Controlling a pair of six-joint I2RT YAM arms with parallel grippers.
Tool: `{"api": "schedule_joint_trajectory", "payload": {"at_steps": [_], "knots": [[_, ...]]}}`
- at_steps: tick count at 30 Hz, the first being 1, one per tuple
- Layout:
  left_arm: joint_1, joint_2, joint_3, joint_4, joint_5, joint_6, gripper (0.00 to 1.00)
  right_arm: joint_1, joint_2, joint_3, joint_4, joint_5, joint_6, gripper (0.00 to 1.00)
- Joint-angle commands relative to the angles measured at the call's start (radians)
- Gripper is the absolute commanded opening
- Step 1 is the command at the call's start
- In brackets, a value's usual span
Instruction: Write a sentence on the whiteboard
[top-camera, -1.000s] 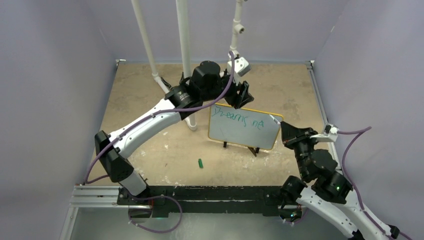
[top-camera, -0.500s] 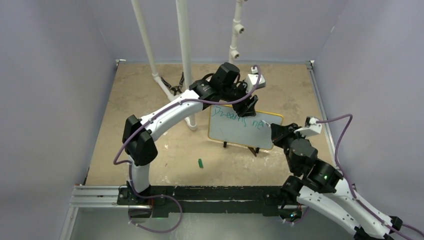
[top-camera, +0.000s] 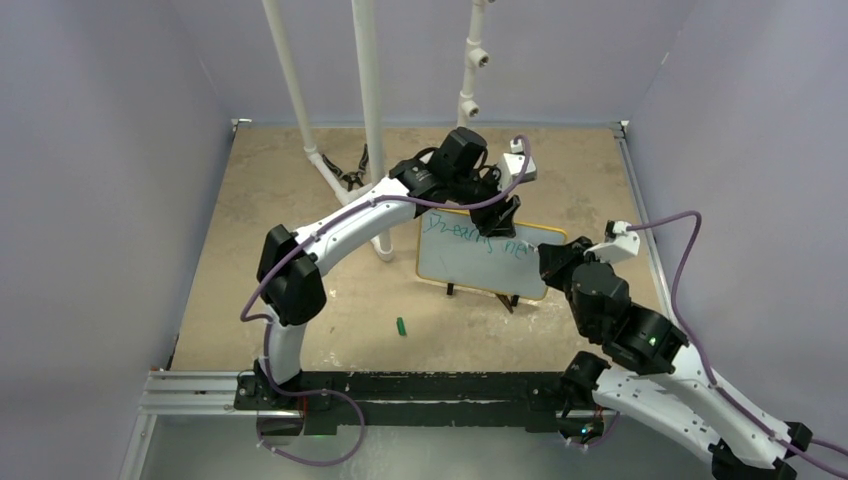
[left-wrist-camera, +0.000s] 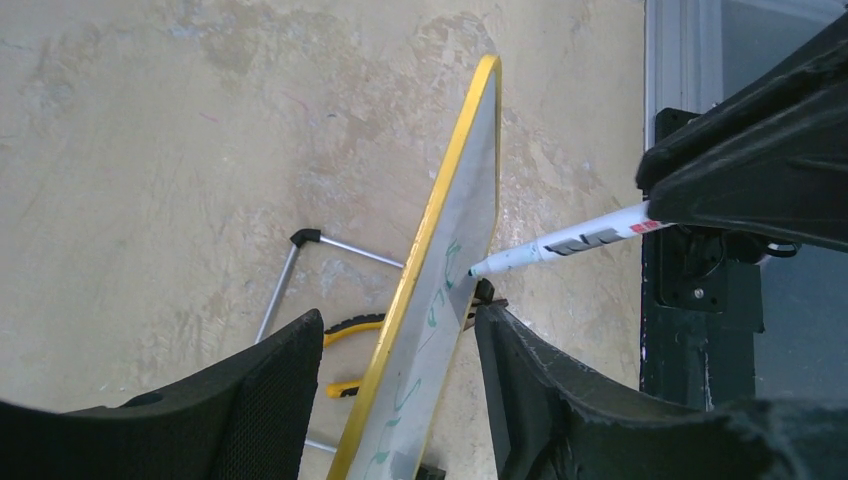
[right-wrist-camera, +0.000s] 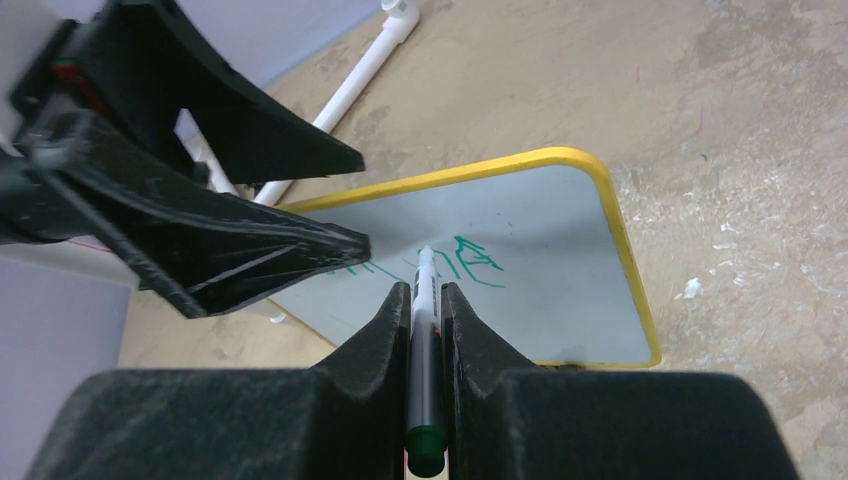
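Observation:
The whiteboard (top-camera: 480, 268) stands tilted on the table, yellow-rimmed, with green lettering (top-camera: 470, 236) reading about "Dreams ne". My left gripper (top-camera: 503, 214) is open and straddles the board's top edge. In the left wrist view (left-wrist-camera: 400, 315) the board (left-wrist-camera: 470, 215) runs between the two fingers, with a gap on the rim side. My right gripper (top-camera: 552, 262) is shut on a white marker (right-wrist-camera: 423, 330). The marker's tip touches the board (right-wrist-camera: 560, 270) beside the last green strokes (right-wrist-camera: 470, 262). The marker (left-wrist-camera: 575, 240) also shows in the left wrist view.
A green marker cap (top-camera: 401, 326) lies on the table in front of the board. White pipes (top-camera: 370, 110) stand behind it at the left. A wire stand (left-wrist-camera: 300, 262) and yellow-black handles (left-wrist-camera: 345, 326) sit behind the board. A metal rail (top-camera: 195, 390) runs along the near edge.
My left arm has swung its elbow to the right, and its gripper has slid right and down onto the board's top edge. My right gripper has moved left with the marker to the end of the lettering.

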Motion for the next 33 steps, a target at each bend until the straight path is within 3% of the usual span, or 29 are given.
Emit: {"api": "schedule_joint_trajectory", "payload": {"at_steps": [1,6,11,17,25,30,33], "knots": [[0.002,0.022,0.026,0.015,0.036,0.026,0.57,-0.002,0.04,0.097,-0.069,-0.032,0.02,0.0],[0.001,0.033,0.024,0.015,0.036,0.027,0.53,-0.002,0.123,0.187,-0.191,-0.056,0.115,0.0],[0.001,0.025,-0.004,0.028,0.039,0.033,0.35,0.0,0.188,0.185,-0.31,-0.064,0.22,0.0],[0.002,0.02,-0.025,0.031,0.044,0.042,0.23,-0.002,0.08,0.129,-0.22,-0.05,0.158,0.0],[0.001,0.007,-0.05,0.038,0.049,0.059,0.12,-0.002,0.189,0.156,-0.294,0.018,0.223,0.0],[0.001,0.001,-0.062,0.03,0.055,0.089,0.0,-0.001,0.173,0.144,-0.274,0.038,0.215,0.0],[0.001,-0.008,-0.075,0.021,0.052,0.118,0.0,-0.002,0.152,0.142,-0.274,0.05,0.218,0.0]]}}
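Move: The whiteboard's top edge already runs between the left hand's open fingers, about 2 cm below its hand point; the marker tip sits some 6 cm to this hand's right, 3 cm nearer the robot and 6 cm lower. The pliers lie roughly 20 cm below, 3 cm back and 2 cm to the right. From the right hand, which holds the marker, the last written letters are about 7 cm ahead, 5 cm left and 2 cm lower. Down by about 2 cm goes the left hand, then it stops and its fingers close almost fully, pinching the whiteboard by its top edge, while it eases back slightly and turns some 5 degrees clockwise. The right hand, still gripping the marker, rises a little to the left, swings back and down, and ends about 3 cm lower and tipped some 13 degrees further down, with the marker tip in front of the board below the last letters. ##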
